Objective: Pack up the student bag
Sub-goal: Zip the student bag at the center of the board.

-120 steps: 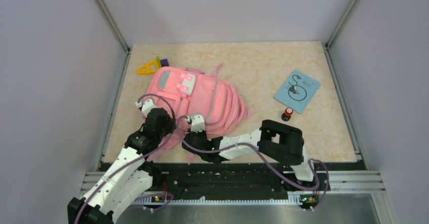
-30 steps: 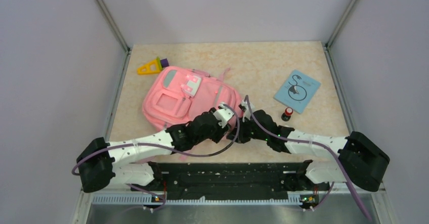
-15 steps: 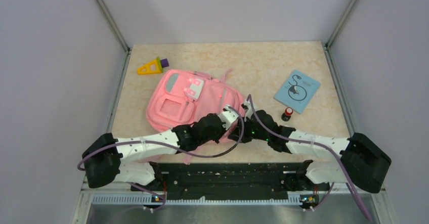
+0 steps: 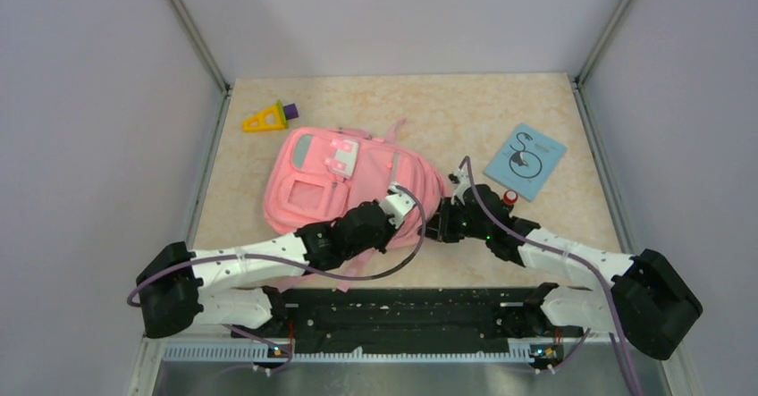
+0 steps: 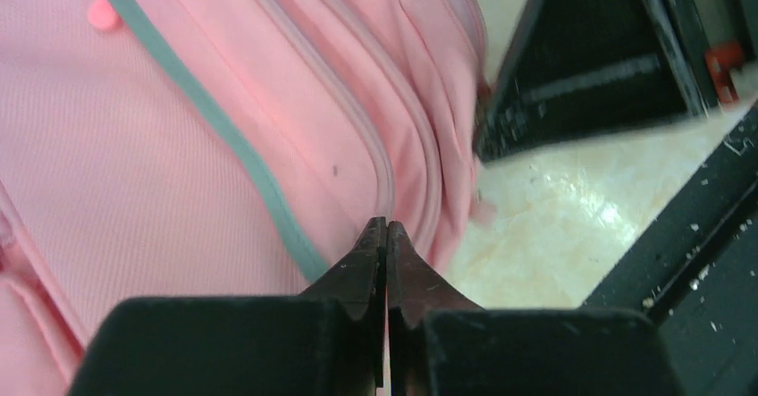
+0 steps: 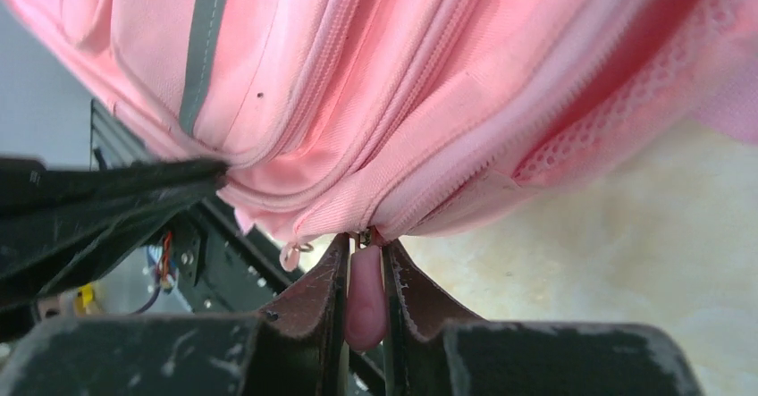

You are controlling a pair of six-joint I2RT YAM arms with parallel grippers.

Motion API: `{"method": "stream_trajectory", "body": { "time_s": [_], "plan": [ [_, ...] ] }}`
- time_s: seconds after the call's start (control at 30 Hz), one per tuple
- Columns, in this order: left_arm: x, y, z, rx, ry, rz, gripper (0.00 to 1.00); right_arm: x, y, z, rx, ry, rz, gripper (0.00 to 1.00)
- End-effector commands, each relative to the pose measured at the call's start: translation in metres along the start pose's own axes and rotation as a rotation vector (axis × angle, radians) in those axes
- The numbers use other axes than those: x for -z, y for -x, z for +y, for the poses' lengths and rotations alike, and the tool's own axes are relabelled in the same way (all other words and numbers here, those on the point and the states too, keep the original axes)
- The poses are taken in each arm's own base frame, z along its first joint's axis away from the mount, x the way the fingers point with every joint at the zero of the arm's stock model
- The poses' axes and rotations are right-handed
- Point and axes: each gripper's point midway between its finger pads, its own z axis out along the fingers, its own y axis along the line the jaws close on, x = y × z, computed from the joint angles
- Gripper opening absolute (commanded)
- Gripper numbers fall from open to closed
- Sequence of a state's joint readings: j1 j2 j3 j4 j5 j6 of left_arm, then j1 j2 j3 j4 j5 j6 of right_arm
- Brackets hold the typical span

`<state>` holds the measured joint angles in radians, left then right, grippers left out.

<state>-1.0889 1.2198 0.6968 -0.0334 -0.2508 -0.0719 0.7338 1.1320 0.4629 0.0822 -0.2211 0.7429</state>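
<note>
The student bag (image 4: 326,177) lies flat in the middle of the table, pink with a grey-green stripe (image 5: 223,137) and several zipper lines. My left gripper (image 4: 407,206) rests at the bag's near right corner. In its wrist view the left gripper (image 5: 386,226) is shut, tips against the pink fabric, and nothing shows between the fingers. My right gripper (image 4: 444,222) is at the same corner, just to the right. It is shut on a pink zipper pull (image 6: 365,293) that hangs from the bag's edge (image 6: 429,172), the right gripper (image 6: 365,246) pinching it just below the slider.
A blue booklet (image 4: 526,161) lies at the right, with a small red-capped black object (image 4: 509,198) just in front of it. A yellow triangle (image 4: 264,120) with a purple piece sits at the back left. A black rail (image 4: 402,311) runs along the near edge.
The left gripper has closed at the bag's corner. The right gripper, still holding the zipper pull, has moved right, and the bag has shifted slightly right with it.
</note>
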Motion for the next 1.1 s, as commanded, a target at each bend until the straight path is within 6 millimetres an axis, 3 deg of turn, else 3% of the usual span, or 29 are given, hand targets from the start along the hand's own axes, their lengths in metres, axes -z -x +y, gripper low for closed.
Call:
{"method": "stream_trajectory", "body": {
  "time_s": [0.0,0.1,0.2,0.37,0.5,0.77,1.07],
  "plan": [
    [0.019,-0.024,-0.005,0.009,-0.028,0.060,0.00,0.004,0.053,-0.003,0.013,-0.016,-0.160,0.00],
    [0.026,-0.022,-0.003,0.011,-0.027,0.051,0.00,0.002,0.058,-0.007,0.025,-0.029,-0.159,0.00],
    [0.032,-0.010,-0.006,0.028,-0.044,0.022,0.03,0.003,0.061,0.005,0.053,0.025,-0.153,0.00],
    [0.031,0.029,-0.020,0.049,-0.103,-0.081,0.43,0.003,0.058,0.011,0.051,0.061,-0.137,0.00],
    [0.013,0.043,-0.029,0.038,-0.116,-0.092,0.58,0.002,0.051,0.010,0.036,0.078,-0.124,0.00],
    [-0.018,0.036,-0.047,0.000,-0.142,-0.029,0.61,0.004,0.050,0.012,0.033,0.087,-0.127,0.00],
    [-0.039,0.009,-0.019,-0.059,0.048,0.046,0.61,0.005,0.050,0.017,0.036,0.110,-0.123,0.00]
  ]
}}
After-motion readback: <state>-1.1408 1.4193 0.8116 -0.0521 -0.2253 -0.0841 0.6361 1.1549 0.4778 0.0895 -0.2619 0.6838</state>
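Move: My right hand has the zipper pull at the student bag's near right corner; the zipper track ahead centres roughly 7 cm forward, about level with that hand. My left hand's next grip, the corner cloth just under the pull, is some 5 cm to its right, level fore and aft, 4 cm below. From the right hand, the red-capped bottle stands about 9 cm ahead and 20 cm right, the blue notebook 18 cm ahead and 27 cm right. My right hand keeps its grip on the zipper pull, draws it about 3.5 cm forward and to the right, then holds there. Meanwhile my shut left hand draws back and left some 3.5 cm, opens wide while rising, swings about 6 cm right towards the right hand, and sinks nearly 4 cm to straddle the bag's corner edge below the pull, fingers still open. ##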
